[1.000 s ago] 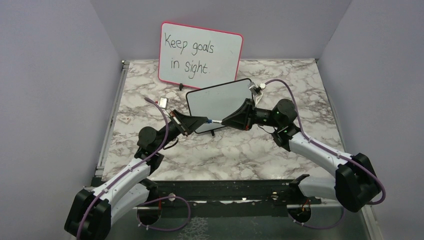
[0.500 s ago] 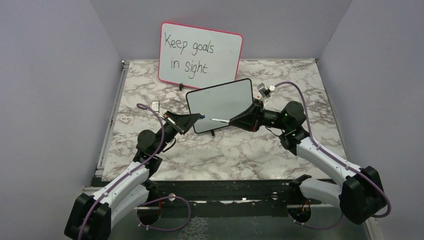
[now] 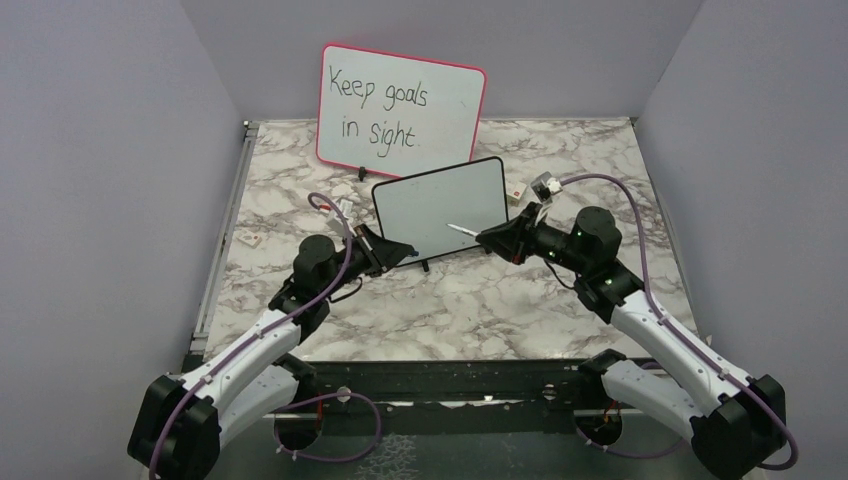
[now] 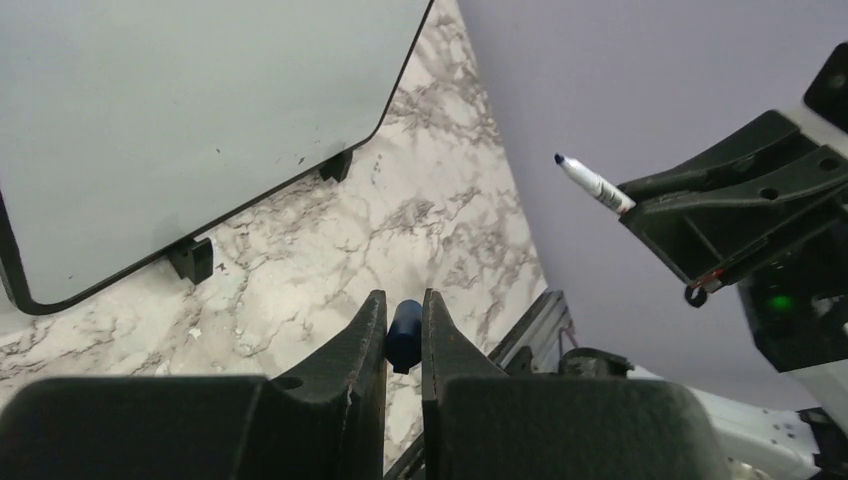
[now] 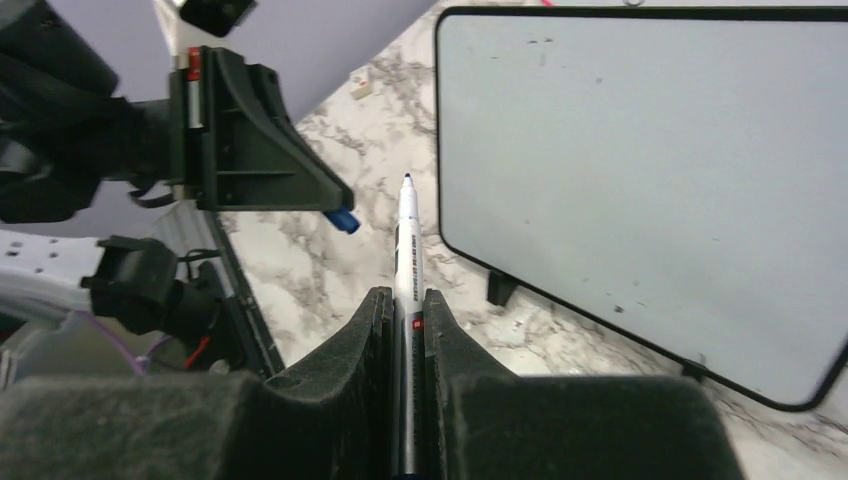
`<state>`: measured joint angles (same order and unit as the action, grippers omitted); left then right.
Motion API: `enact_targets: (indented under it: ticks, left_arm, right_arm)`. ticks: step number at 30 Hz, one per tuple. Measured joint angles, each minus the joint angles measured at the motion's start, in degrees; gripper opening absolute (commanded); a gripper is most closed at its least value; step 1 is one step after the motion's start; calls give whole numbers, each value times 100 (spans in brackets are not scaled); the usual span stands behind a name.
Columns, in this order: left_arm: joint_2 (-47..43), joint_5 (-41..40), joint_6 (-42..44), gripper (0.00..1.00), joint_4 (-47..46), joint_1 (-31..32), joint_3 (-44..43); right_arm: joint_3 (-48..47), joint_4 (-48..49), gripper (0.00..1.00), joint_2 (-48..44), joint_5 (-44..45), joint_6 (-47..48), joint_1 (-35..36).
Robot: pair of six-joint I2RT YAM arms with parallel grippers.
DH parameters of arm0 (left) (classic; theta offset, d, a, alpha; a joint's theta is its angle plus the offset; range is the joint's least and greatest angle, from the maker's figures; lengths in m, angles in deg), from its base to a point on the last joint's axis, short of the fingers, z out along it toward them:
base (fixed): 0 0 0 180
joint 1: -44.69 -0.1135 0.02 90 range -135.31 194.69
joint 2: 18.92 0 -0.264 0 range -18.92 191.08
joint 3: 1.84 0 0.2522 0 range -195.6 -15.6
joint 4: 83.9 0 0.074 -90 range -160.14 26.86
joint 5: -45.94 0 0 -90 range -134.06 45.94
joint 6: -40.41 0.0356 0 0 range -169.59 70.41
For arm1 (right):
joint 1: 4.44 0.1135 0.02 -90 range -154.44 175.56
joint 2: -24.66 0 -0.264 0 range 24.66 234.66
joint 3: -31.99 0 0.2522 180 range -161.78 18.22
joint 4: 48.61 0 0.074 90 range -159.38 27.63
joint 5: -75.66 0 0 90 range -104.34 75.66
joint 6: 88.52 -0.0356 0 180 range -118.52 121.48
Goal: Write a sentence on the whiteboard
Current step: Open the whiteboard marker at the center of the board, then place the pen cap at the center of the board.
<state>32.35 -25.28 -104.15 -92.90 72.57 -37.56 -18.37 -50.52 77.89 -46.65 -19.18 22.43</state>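
The black-framed whiteboard (image 3: 440, 205) stands tilted on its little feet mid-table; its surface (image 5: 650, 170) is blank and no sentence shows on it. My right gripper (image 3: 487, 236) is shut on an uncapped white marker (image 5: 408, 240), whose blue tip points left in front of the whiteboard's lower edge, apart from it. My left gripper (image 3: 405, 250) is shut on the marker's blue cap (image 4: 404, 333), low by the whiteboard's (image 4: 180, 120) lower left corner. From the left wrist, the marker (image 4: 595, 184) shows in the air to the right.
A larger pink-framed whiteboard (image 3: 400, 105) reading "Keep goals in sight" leans on the back wall behind the small board. Small white bits lie on the marble table at the left (image 3: 250, 240) and right of the board (image 3: 516, 192). Purple walls close in three sides.
The two grippers, joined at the capped marker a second ago, have pulled apart. The cap stayed in the left gripper; the right gripper drew back right and down with the bare marker.
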Motion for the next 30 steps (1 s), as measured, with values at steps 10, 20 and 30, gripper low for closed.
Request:
enact_targets:
  ticks: [10,20,30]
  left_arm:
    - [442,-1045,1368,0,1937,1290,-975]
    - [1683,-1871,1996,0,2702,2166,-1484]
    - [2376,-2153,1880,0,2197,2341,-1338]
  right_arm:
    - [-74,-737,0,-391,1104,730,0]
    - [-74,-861,0,-529,1355,988,0]
    - [-74,-861,1,-514,1370,1093,0]
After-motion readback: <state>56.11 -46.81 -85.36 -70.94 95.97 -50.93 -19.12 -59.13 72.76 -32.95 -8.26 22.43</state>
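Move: The left hand holds the blue cap; the bare table patch in front of the small whiteboard, where it is heading, lies about 4 cm back, 7 to its right and 18 below. The board's left foot is 9 cm ahead of this hand, 3 right and 19 down. From the right hand, which holds the uncapped marker, the whiteboard's centre is some 17 cm ahead, 6 left and 16 below, and the box 27 ahead, 8 right and 24 below. The left arm carries the still-pinched cap down about 13 cm towards the bare table in front of the whiteboard, also going some 6 cm right and a little back, while its wrist rolls so the fingers tip well downward. Meanwhile the right hand, keeping its grip on the open marker, draws about 4 cm right and 2 cm forward and turns clockwise so that the tip swings to point more forward, then stays there above and in front of the board. ##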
